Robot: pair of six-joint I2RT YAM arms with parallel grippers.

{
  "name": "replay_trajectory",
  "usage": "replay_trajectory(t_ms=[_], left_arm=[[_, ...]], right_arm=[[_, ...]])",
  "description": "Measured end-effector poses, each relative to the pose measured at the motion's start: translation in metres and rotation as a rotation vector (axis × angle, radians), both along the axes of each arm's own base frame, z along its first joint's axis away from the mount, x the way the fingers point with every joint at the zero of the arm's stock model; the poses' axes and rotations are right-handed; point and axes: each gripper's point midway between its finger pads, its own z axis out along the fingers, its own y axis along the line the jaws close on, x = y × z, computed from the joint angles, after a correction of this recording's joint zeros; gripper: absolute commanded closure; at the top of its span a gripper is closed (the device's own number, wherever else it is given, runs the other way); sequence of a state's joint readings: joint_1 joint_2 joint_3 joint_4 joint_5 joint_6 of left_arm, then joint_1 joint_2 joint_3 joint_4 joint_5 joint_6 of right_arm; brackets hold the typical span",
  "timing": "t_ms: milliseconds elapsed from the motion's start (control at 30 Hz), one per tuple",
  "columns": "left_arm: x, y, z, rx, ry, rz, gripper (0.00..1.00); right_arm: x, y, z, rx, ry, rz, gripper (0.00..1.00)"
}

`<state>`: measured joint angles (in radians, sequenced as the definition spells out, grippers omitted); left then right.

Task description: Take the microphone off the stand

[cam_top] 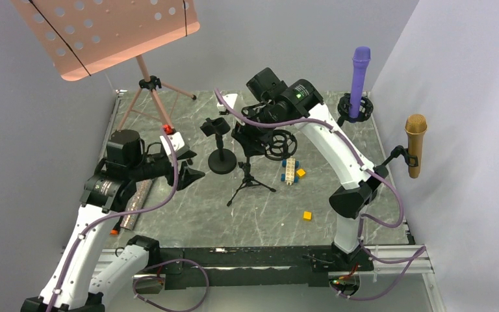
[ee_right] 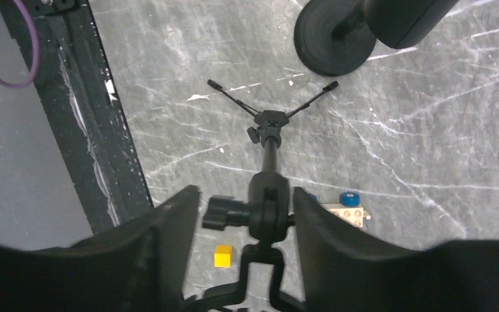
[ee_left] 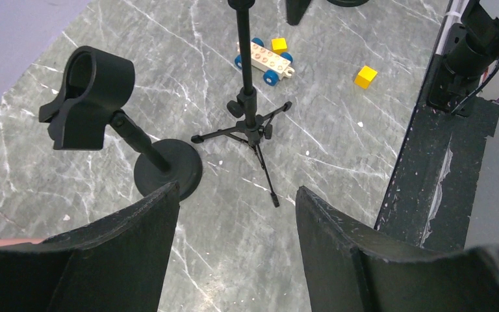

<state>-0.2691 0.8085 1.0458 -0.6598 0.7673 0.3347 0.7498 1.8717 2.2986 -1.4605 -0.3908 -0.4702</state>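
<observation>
A purple microphone (cam_top: 360, 71) stands upright in a ring mount at the back right. A gold microphone (cam_top: 415, 140) hangs in a clip at the right edge. My right gripper (cam_top: 250, 133) is open, its jaws either side of the pivot joint (ee_right: 269, 205) of an empty tripod stand (cam_top: 250, 175), far from both microphones. My left gripper (cam_top: 191, 168) is open and empty above the table (ee_left: 237, 192), near a round-base stand (ee_left: 162, 166) with an empty clip (ee_left: 88, 97).
A pink music stand (cam_top: 104, 32) stands at the back left. A glitter microphone (cam_top: 133, 201) and a black one with an orange end (cam_top: 113, 230) lie partly under the left arm. A toy brick car (cam_top: 290, 170) and a yellow cube (cam_top: 307, 215) lie mid-table.
</observation>
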Motion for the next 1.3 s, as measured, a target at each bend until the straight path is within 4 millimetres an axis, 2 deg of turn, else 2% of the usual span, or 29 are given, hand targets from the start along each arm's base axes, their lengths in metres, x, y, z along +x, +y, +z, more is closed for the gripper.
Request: replay_trajectory(t_ms=[100, 233, 400, 533, 633, 833, 1000, 1167, 1300], left_arm=[[0.0, -0.003, -0.007, -0.002, 0.02, -0.02, 0.33], [0.001, -0.014, -0.018, 0.0, 0.048, -0.088, 0.33], [-0.004, -0.041, -0.029, 0.002, 0.005, -0.236, 0.33], [-0.009, -0.069, -0.042, 0.038, -0.098, -0.382, 0.36], [-0.009, -0.092, -0.058, 0.077, -0.191, -0.457, 0.4], [-0.006, -0.134, -0.097, 0.165, -0.36, -0.511, 0.51], [0.014, -0.145, -0.109, 0.197, -0.401, -0.444, 0.53], [0.027, -0.149, -0.102, 0.19, -0.445, -0.396, 0.53], [0.028, -0.149, -0.099, 0.189, -0.451, -0.392, 0.55]], right_arm=[[0.001, -0.002, -0.005, -0.021, -0.008, 0.007, 0.77], [-0.005, -0.008, -0.003, -0.007, -0.049, 0.053, 0.82], [-0.037, -0.037, 0.001, 0.027, -0.17, 0.203, 0.9], [-0.06, -0.059, 0.001, 0.05, -0.278, 0.326, 0.9], [-0.07, -0.067, -0.001, 0.068, -0.342, 0.391, 0.9], [-0.064, -0.063, 0.001, 0.079, -0.409, 0.429, 0.88], [-0.061, -0.062, 0.001, 0.075, -0.429, 0.433, 0.88], [-0.058, -0.064, 0.001, 0.064, -0.453, 0.445, 0.88], [-0.059, -0.065, 0.001, 0.056, -0.466, 0.475, 0.88]])
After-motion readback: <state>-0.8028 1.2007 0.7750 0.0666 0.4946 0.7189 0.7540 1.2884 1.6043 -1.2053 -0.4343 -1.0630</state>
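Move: The tripod stand's upper joint sits between the right hand's open fingertips, about 1 cm below; its ring is 8 cm to the right, level with it. From the left hand, the stand's tripod hub lies about 15 cm right, 3 ahead and 14 below. From that hub, the empty round-base holder is some 7 cm left and 6 farther out, and the toy car 13 right and 3 farther out. Right pinches tripod's upper joint, draws it 9 cm back-right; left swings 15 cm right and down towards hub. ##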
